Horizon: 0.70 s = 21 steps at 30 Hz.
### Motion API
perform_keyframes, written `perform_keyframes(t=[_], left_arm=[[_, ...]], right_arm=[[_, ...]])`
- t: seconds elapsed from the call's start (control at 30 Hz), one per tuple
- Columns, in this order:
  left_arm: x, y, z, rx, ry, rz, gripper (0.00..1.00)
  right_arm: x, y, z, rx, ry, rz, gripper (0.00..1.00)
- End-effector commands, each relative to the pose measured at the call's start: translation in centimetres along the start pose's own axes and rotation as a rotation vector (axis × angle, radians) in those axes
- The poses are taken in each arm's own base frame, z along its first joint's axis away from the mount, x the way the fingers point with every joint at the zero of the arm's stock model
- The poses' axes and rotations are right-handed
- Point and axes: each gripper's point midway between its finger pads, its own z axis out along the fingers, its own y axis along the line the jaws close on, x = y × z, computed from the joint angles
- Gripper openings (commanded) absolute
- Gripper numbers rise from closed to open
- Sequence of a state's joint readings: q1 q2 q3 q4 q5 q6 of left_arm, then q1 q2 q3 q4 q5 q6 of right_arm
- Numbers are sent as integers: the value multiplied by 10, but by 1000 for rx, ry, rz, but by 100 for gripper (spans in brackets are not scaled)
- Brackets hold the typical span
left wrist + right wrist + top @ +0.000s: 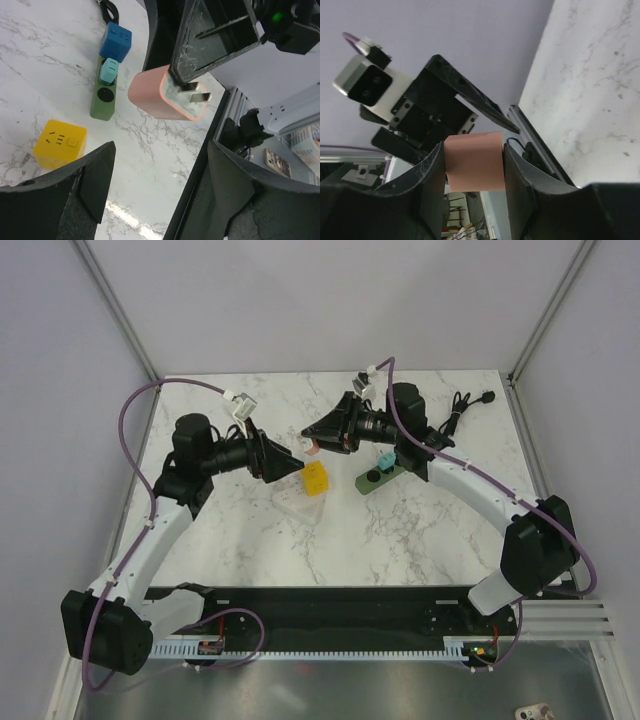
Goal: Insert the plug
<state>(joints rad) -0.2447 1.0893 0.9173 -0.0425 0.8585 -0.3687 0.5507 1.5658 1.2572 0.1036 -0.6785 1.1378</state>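
Note:
The plug (165,95) is a pink block with two metal prongs, held above the table. My right gripper (473,152) is shut on its sides, and the plug (474,162) fills the gap between the fingers. In the top view the plug (313,445) hangs at the tip of the right gripper (314,437). My left gripper (160,185) stands open just short of the plug, touching nothing, with marble showing between its fingers. The green power strip (103,100) lies on the table with a teal plug (108,70) in it and a blue cube (115,41) at its far end.
A yellow socket cube (315,478) sits on a white block between the two grippers, left of the power strip (378,477). A black cable (462,408) lies coiled at the back right. The left gripper (293,466) points right, close to the right one.

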Motion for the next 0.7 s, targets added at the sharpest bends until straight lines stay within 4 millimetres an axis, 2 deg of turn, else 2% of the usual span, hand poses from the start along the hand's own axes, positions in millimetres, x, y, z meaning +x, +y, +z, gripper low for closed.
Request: perform_keyframes(t=[0.0,0.03,0.07,0.1,0.17,0.27,0.3,0.33,0.4,0.5,0.67], left_arm=[[-12,-19,1,100,-8,197,82],[-14,-24,-1,115,-11,215,82],[-17,-32,-2,127,-27,249,82],[-19,-34,-2,123,-37,272,83],[-29,-39,-2,111,-74,317,83],[-35,-40,-3,90,-96,360,82],[-39,-44,-5,105,-119,427,80],[-34,-46,-4,121,-119,450,80],[-40,-60,-10,165,-176,560,80],[-37,-65,-12,184,-195,604,80],[-41,-65,-8,160,-207,598,77]], right_arm=[[7,67,-20,-253,34,8,0],[11,64,-20,-268,50,31,0],[11,80,-24,-339,59,59,0],[17,77,-25,-355,85,76,0],[20,87,-30,-412,102,72,0],[26,89,-35,-430,126,83,0],[29,87,-35,-426,143,73,0],[31,87,-35,-424,150,80,0],[33,89,-36,-436,164,76,0],[37,92,-36,-440,181,90,0],[45,93,-33,-439,197,122,0]])
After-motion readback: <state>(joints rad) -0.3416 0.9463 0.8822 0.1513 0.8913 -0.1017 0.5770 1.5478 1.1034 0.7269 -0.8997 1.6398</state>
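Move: The pink plug, already pinched in the right hand, sits about 3 cm ahead of the left hand, 6 cm to its right and 2 cm higher. From the left hand, the yellow plug is some 15 cm ahead, 5 cm right, 24 cm below, with the white block 9 cm ahead, 2 cm right, 27 cm below. The right hand's goal, the left gripper's open fingers, is roughly 3 cm back, 6 cm left, 2 cm lower. Both hands rise some 6 cm and draw back, the right bringing its pinched plug towards the left's open fingers. ##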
